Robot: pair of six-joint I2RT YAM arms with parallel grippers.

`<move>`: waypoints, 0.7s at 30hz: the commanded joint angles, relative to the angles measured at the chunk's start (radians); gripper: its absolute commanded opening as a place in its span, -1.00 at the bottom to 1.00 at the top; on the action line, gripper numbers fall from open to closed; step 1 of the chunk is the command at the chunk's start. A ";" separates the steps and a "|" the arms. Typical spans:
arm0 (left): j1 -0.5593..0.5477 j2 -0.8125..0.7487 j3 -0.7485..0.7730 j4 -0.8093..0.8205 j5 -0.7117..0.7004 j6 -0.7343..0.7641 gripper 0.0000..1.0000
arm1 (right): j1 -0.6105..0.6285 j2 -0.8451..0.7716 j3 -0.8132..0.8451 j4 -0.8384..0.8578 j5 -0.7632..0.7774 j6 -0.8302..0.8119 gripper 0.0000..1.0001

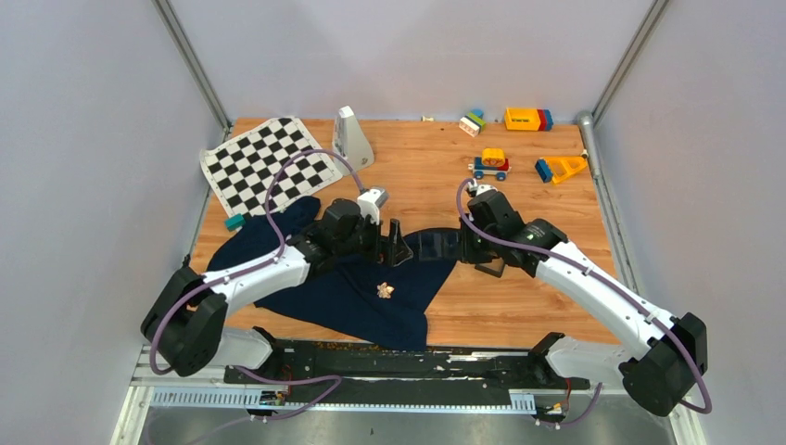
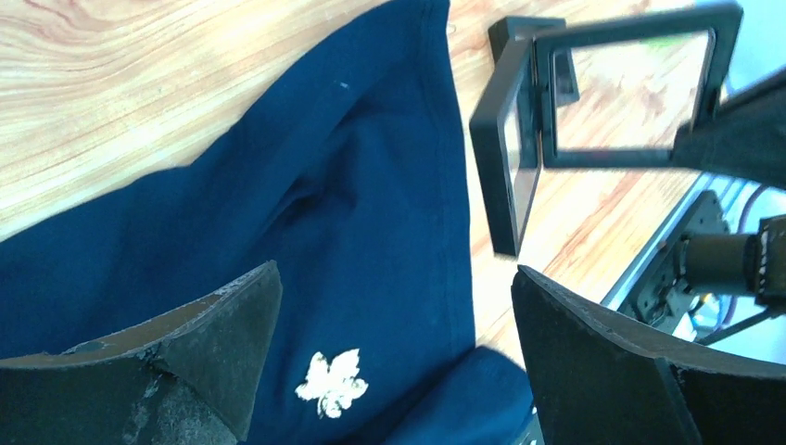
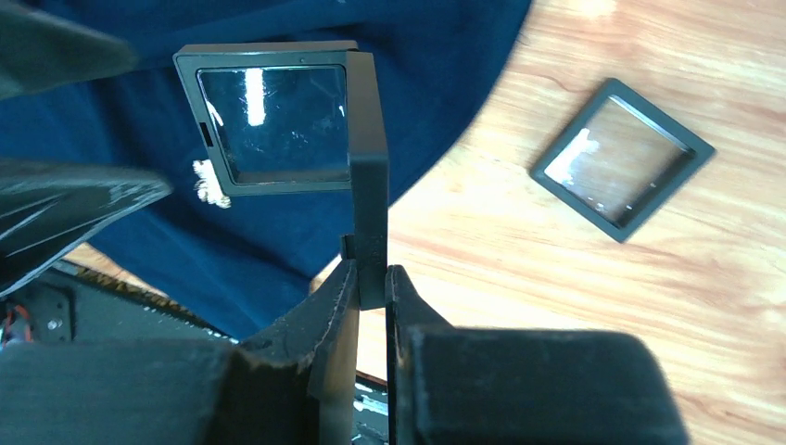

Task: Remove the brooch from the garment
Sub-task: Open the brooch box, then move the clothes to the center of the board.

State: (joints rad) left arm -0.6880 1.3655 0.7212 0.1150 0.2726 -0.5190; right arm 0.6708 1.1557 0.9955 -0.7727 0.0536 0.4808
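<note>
The dark navy garment [image 1: 343,292] lies spread on the wooden table in front of the left arm. A pale leaf-shaped brooch [image 1: 384,291] is on it. In the left wrist view the brooch [image 2: 332,382] shows low on the cloth [image 2: 306,204], below and between the tips of my left gripper [image 2: 394,306]. That gripper is open wide and hangs above the garment, holding nothing. My right gripper [image 3: 373,283] is shut on the edge of a black hinged display frame [image 3: 278,120]. It holds the frame opened up over the garment's right edge, close to the left gripper [image 1: 394,243].
A second black square frame [image 3: 621,158] lies flat on the wood right of the garment. At the back are a chequered mat [image 1: 269,165], a grey wedge-shaped object [image 1: 352,139], toy blocks [image 1: 526,119], a toy car [image 1: 491,164] and an orange-blue toy [image 1: 561,168].
</note>
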 commanded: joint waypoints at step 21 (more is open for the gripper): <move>-0.368 -0.080 -0.121 -0.501 -0.284 -0.066 -0.06 | -0.013 -0.006 0.009 -0.192 0.107 0.062 -1.00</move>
State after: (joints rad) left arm -1.0477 1.3827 0.6621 -0.3244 -0.0353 -0.4641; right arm 0.6586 1.1816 0.9840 -0.9524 0.1551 0.5266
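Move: The brooch lies on the garment, about 9 cm back and 3 cm left of the open, empty left hand, some 11 cm below. The opened brooch box, held in the right hand, has its middle about 8 cm to the left hand's right, level with it ahead and in height. A square frame lies on the table about 23 cm to its right and 3 cm back. From the right hand the brooch is roughly 20 cm left, 7 cm back and 14 cm below. Towards the brooch on the garment the left hand swings away from the box, about 12 cm back and 10 cm down, edging left later on; its fingers tip some 35 degrees more steeply down and close to about half open. The right hand keeps its grip on the box and carries it about 4 cm right, a little down and back, rolling slightly. ##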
